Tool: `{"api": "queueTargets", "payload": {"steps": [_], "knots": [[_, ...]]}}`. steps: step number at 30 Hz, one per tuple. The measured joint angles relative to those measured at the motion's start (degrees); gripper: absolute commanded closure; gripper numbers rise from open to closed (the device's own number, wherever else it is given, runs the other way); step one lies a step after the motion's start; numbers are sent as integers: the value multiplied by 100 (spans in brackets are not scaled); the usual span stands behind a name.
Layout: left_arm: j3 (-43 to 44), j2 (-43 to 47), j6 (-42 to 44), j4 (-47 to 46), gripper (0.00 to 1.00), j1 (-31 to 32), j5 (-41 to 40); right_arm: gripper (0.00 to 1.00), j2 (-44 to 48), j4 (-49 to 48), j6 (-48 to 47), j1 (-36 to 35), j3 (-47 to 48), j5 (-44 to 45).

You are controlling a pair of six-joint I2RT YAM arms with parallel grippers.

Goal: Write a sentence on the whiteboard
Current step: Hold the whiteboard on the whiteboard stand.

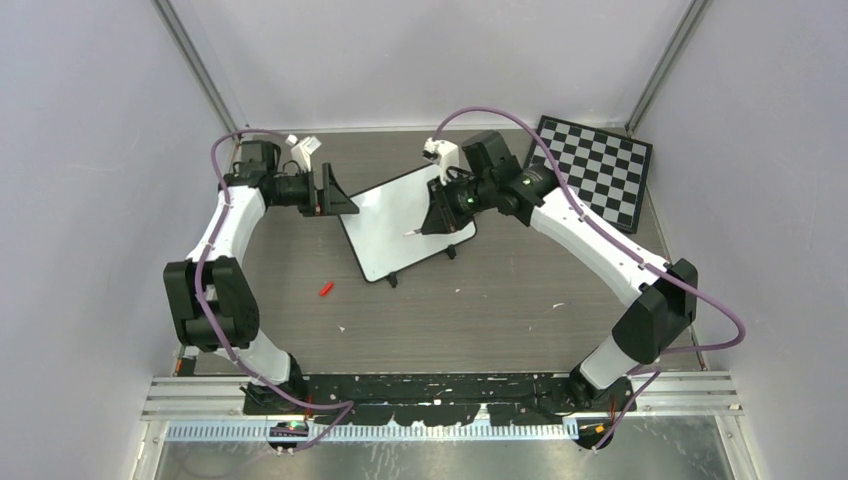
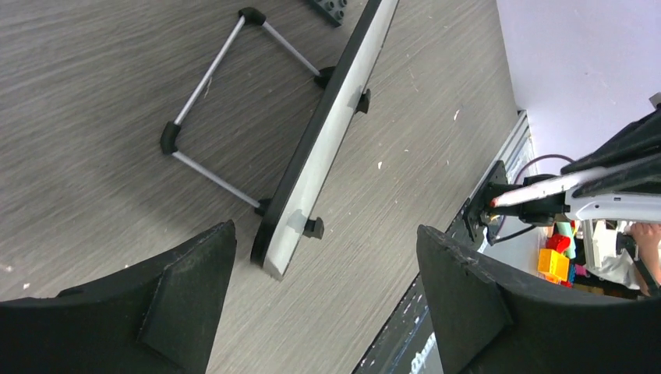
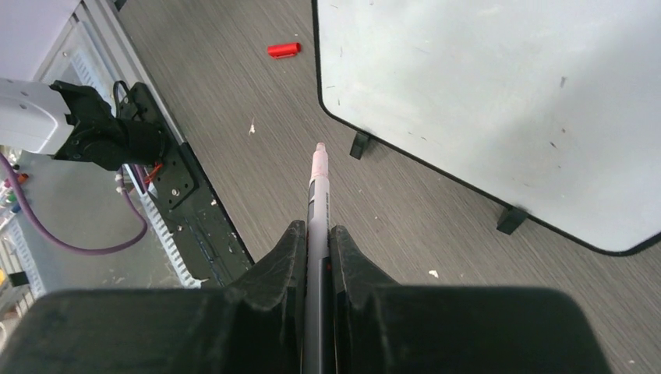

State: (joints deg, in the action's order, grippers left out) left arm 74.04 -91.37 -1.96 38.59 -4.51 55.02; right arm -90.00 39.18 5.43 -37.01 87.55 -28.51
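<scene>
The whiteboard (image 1: 400, 215) lies at the table's middle, propped on a wire stand (image 2: 210, 101). Its white face (image 3: 483, 101) is blank and no red sentence shows on it. My right gripper (image 1: 440, 212) is shut on a marker (image 3: 318, 183), also seen in the wrist view (image 3: 316, 234). The bare pinkish tip points down past the board's near edge, clear of the surface. My left gripper (image 1: 335, 195) is open and empty at the board's far left corner. In its wrist view (image 2: 325, 238) the board's edge (image 2: 327, 140) runs between the fingers.
A red marker cap (image 1: 326, 289) lies on the table to the left of the board, also in the right wrist view (image 3: 284, 50). A black-and-white chessboard (image 1: 595, 165) leans at the back right. Grey walls close in both sides.
</scene>
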Motion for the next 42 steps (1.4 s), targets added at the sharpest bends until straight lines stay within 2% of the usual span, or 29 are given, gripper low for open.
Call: {"api": "queueTargets", "payload": {"steps": [9,20,25,28,33,37,42], "knots": [[551,-348,269,282,28,216,192,100,-306,87,-343,-527,385,459],[1091,-787,774,1043,38,586,243,100,-496,-223,-332,-551,507,463],[1178,-861,874,1207,48,688,334,100,-540,-313,-328,-564,507,468],[1233,-903,925,1274,57,699,348,100,-575,-385,-310,-568,509,466],[1499,-1145,1023,1408,62,702,350,100,-767,-407,-258,-590,678,417],[2166,-1674,1174,1635,76,713,398,100,-813,-385,-251,-601,708,330],[2804,-2288,1497,2004,100,767,638,100,-811,-323,-254,-601,708,223]]}}
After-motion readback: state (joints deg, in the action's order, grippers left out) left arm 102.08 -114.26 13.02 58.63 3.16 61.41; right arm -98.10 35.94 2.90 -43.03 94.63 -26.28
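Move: The upper edge of the whiteboard, near its left corner, is about 4 cm ahead of the left hand and 5 cm to its right, roughly at its height; the board's middle is some 13 cm right, 4 cm back and 8 cm below. The red cap lies about 17 cm back and 5 cm left of that hand, on the table. From the right hand, the board's middle is about 4 cm left, 3 cm ahead and 13 cm below. Rightward about 5 cm the left hand goes to the whiteboard's upper edge near the left corner, then forward some 4 cm late on, turning about 15 degrees clockwise while its fingers close from nearly wide open to pinch that edge. The right hand, still gripping the marker, shifts about 5 cm left above the board's face. ##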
